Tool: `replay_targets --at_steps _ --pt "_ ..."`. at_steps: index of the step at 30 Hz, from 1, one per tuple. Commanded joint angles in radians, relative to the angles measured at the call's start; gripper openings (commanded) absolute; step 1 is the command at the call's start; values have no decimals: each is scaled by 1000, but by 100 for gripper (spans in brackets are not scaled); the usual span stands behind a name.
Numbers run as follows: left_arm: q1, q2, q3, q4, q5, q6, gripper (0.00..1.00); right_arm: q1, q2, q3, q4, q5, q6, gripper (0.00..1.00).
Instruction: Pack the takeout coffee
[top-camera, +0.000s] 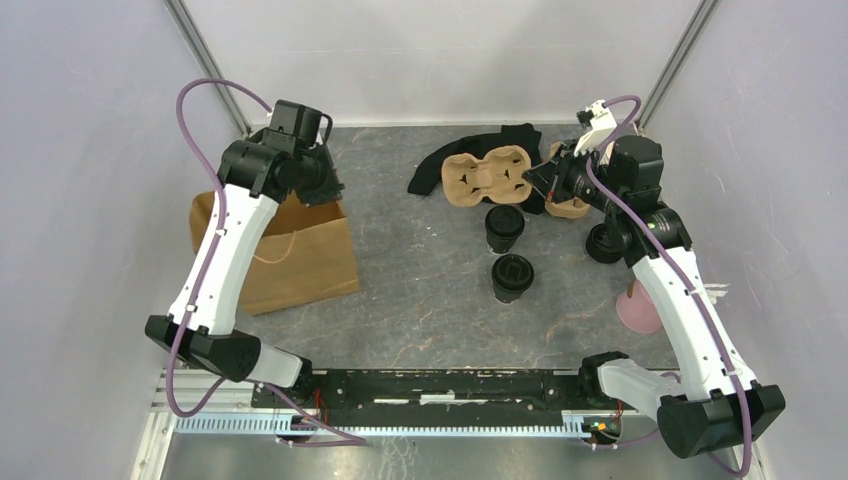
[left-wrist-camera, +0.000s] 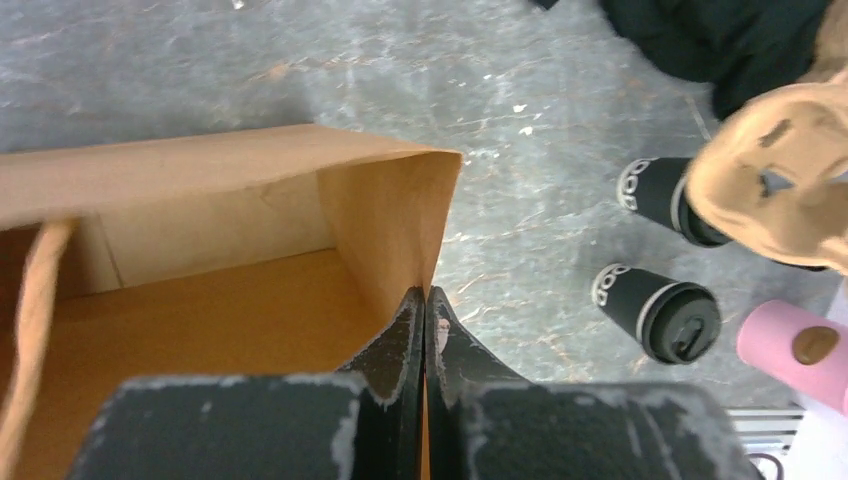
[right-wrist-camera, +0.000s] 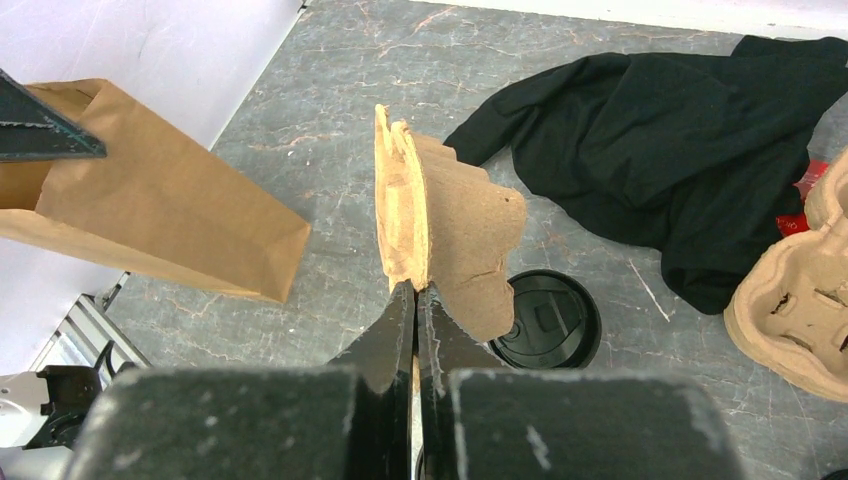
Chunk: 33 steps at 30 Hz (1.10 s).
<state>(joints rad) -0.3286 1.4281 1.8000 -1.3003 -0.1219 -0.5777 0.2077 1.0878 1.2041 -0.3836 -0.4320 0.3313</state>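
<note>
Two black lidded coffee cups stand mid-table, one (top-camera: 505, 228) behind the other (top-camera: 512, 277); the left wrist view shows both, far (left-wrist-camera: 655, 192) and near (left-wrist-camera: 660, 315). My right gripper (top-camera: 530, 180) is shut on the edge of a tan cardboard cup carrier (top-camera: 488, 175), holding it lifted above the far cup (right-wrist-camera: 550, 320); the carrier (right-wrist-camera: 445, 225) stands edge-on between the fingertips (right-wrist-camera: 415, 292). My left gripper (left-wrist-camera: 425, 295) is shut on the rim of a brown paper bag (left-wrist-camera: 230, 250), holding its mouth open at the left (top-camera: 295, 250).
A black cloth (top-camera: 500, 140) lies at the back behind the carrier. A second carrier (right-wrist-camera: 800, 310) sits at the right. A stack of black lids (top-camera: 605, 245) and a pink object (top-camera: 637, 310) stand by the right arm. Walls close in at left, right and back.
</note>
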Motion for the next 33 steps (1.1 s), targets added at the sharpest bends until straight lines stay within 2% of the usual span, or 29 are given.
replay_targets --at_steps 1,4,9,13,17,19,22,28,31,33 --pt "-62 15 14 175 117 -92 2 6 -14 33 41 12 -13 0" --pt "-163 65 30 251 98 -152 2 6 -11 33 50 -1 1 0" --pt "-304 219 182 292 89 -189 2 10 -9 46 42 -6 3 0" --pt "-354 338 309 290 87 -187 2 16 -12 59 22 20 -6 0" --pt "-366 398 356 290 103 -194 6 20 -16 93 -31 98 -38 0" --pt "-368 397 364 289 109 -187 12 22 -18 110 -61 151 -57 0" --pt "-368 371 378 293 104 -149 33 27 -24 120 -85 211 -81 0" --pt "-367 302 442 307 151 -3 62 31 -13 120 -77 214 -89 0" --pt "-366 266 481 250 128 83 71 32 -2 130 -75 204 -87 0" --pt "-355 237 500 172 33 129 76 35 3 131 -73 202 -87 0"
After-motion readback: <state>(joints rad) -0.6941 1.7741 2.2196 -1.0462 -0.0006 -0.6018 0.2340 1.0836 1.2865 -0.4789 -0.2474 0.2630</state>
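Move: The left hand has the paper bag's right rim pinched; the bag's middle is about 12 cm to its left, 5 cm back and 13 cm below. It is heading for the cup carrier, some 26 cm to its right, 3 cm ahead and slightly higher. Under the carrier, about 20 cm below the hand, stand the far cup, 33 cm right and 2 cm ahead, and the near cup, 34 cm right and 9 cm back. The right hand holds the carrier, whose middle is about 7 cm to its left and 4 cm ahead. With the bag's right rim still pinched, the left hand drags the bag quickly rightwards towards the cups and carrier, about 21 cm and some 5 cm forward, turning clockwise nearly 20 degrees. There its fingers open wide, let go of the rim and climb about 6 cm. The right hand keeps its grip on the carrier and eases about 2 cm right. ##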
